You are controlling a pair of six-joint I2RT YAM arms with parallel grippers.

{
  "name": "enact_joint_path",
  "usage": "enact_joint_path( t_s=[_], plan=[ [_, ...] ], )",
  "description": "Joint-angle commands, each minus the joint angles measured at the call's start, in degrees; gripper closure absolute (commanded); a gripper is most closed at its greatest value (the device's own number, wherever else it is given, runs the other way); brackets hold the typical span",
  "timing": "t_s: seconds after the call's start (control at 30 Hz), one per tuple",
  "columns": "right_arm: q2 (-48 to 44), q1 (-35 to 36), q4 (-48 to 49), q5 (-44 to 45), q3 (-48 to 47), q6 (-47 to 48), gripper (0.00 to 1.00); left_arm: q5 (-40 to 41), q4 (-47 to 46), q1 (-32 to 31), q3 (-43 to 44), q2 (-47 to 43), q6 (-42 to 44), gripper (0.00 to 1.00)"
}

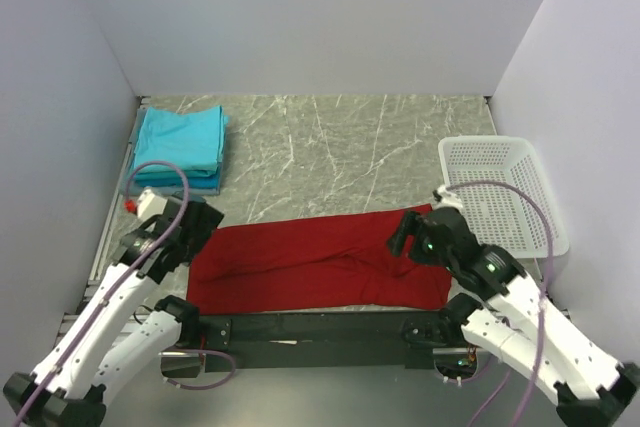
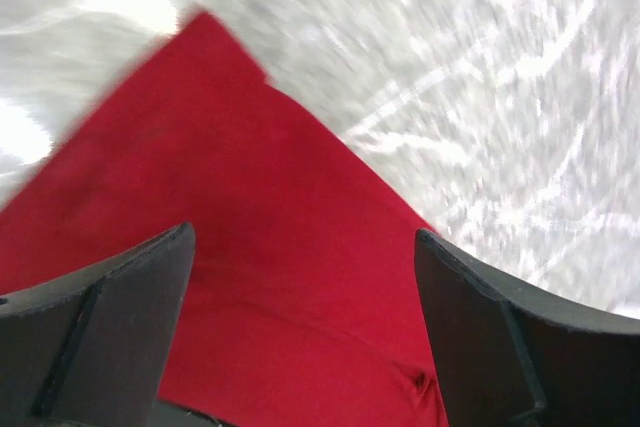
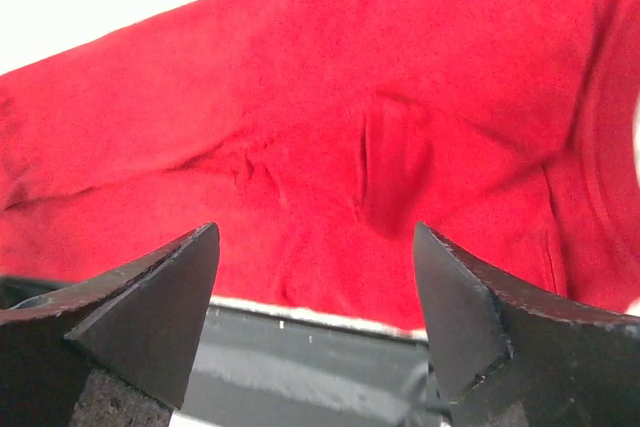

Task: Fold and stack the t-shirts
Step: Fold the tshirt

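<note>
The dark red t-shirt (image 1: 310, 267) lies folded into a long band along the table's near edge. It fills the left wrist view (image 2: 230, 247) and the right wrist view (image 3: 330, 127). My left gripper (image 1: 197, 230) hovers over its left end, jaws open and empty (image 2: 300, 247). My right gripper (image 1: 405, 237) hovers over its right end, jaws open and empty (image 3: 315, 247). A stack of folded teal t-shirts (image 1: 180, 147) sits at the far left of the table.
A white lattice basket (image 1: 505, 192) stands at the right edge. A black bar (image 1: 310, 327) holding the arm bases runs along the near edge, also in the right wrist view (image 3: 320, 367). White walls enclose the marbled table (image 1: 330, 147).
</note>
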State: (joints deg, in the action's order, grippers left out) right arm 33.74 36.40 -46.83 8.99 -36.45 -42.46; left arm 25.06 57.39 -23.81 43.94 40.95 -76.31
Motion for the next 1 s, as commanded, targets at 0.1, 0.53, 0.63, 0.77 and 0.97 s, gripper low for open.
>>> enact_joint_path(
  t_s=[0.1, 0.53, 0.63, 0.77, 0.97],
  plan=[
    [22.20, -0.19, 18.94, 0.42, -7.32, 8.52, 0.13, -12.82, -27.66, -0.18, -7.02, 11.23, 11.36, 0.02],
    [42.91, -0.89, 24.16, -11.71, -3.82, 9.32, 0.12, -16.01, -36.21, 2.71, -15.46, 24.88, 12.15, 0.00],
    [39.05, -0.72, 21.61, -13.30, -0.39, 8.88, 0.12, -15.13, -35.33, 4.47, -16.61, 24.01, 12.15, 0.01],
    [32.11, -0.46, 17.31, -17.25, 4.35, 8.36, 0.12, -14.25, -35.68, 6.23, -17.75, 22.60, 12.68, 0.00],
    [16.65, 2.35, 9.57, -30.14, 9.54, 6.51, 0.12, -13.37, -35.68, 7.64, -18.10, 22.59, 13.56, 0.01]
  ],
)
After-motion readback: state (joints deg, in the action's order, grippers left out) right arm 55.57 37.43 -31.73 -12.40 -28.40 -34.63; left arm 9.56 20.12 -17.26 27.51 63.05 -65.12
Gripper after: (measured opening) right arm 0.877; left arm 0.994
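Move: Both my open hands hang over the red t-shirt, which lies spread as a band some 60 cm wide. Its middle is about 24 cm right, 2 cm back and 13 cm below my left hand, and about 18 cm left, 1 cm ahead and 11 cm below my right. The folded stack sits roughly 25 cm ahead and 7 cm left of my left hand; the white basket about 17 cm ahead and 23 cm right of my right hand. I bring both open hands down to smooth the shirt. My left hand sinks about 11 cm, going forward and right as well, onto the left part near the far edge, then stays low and creeps slightly left and forward. My right swings forward and left, drops about 10 cm, then sweeps back some 10 cm towards the near edge, rising slightly late on, with the fingers tipping steeper and turning counter-clockwise. ##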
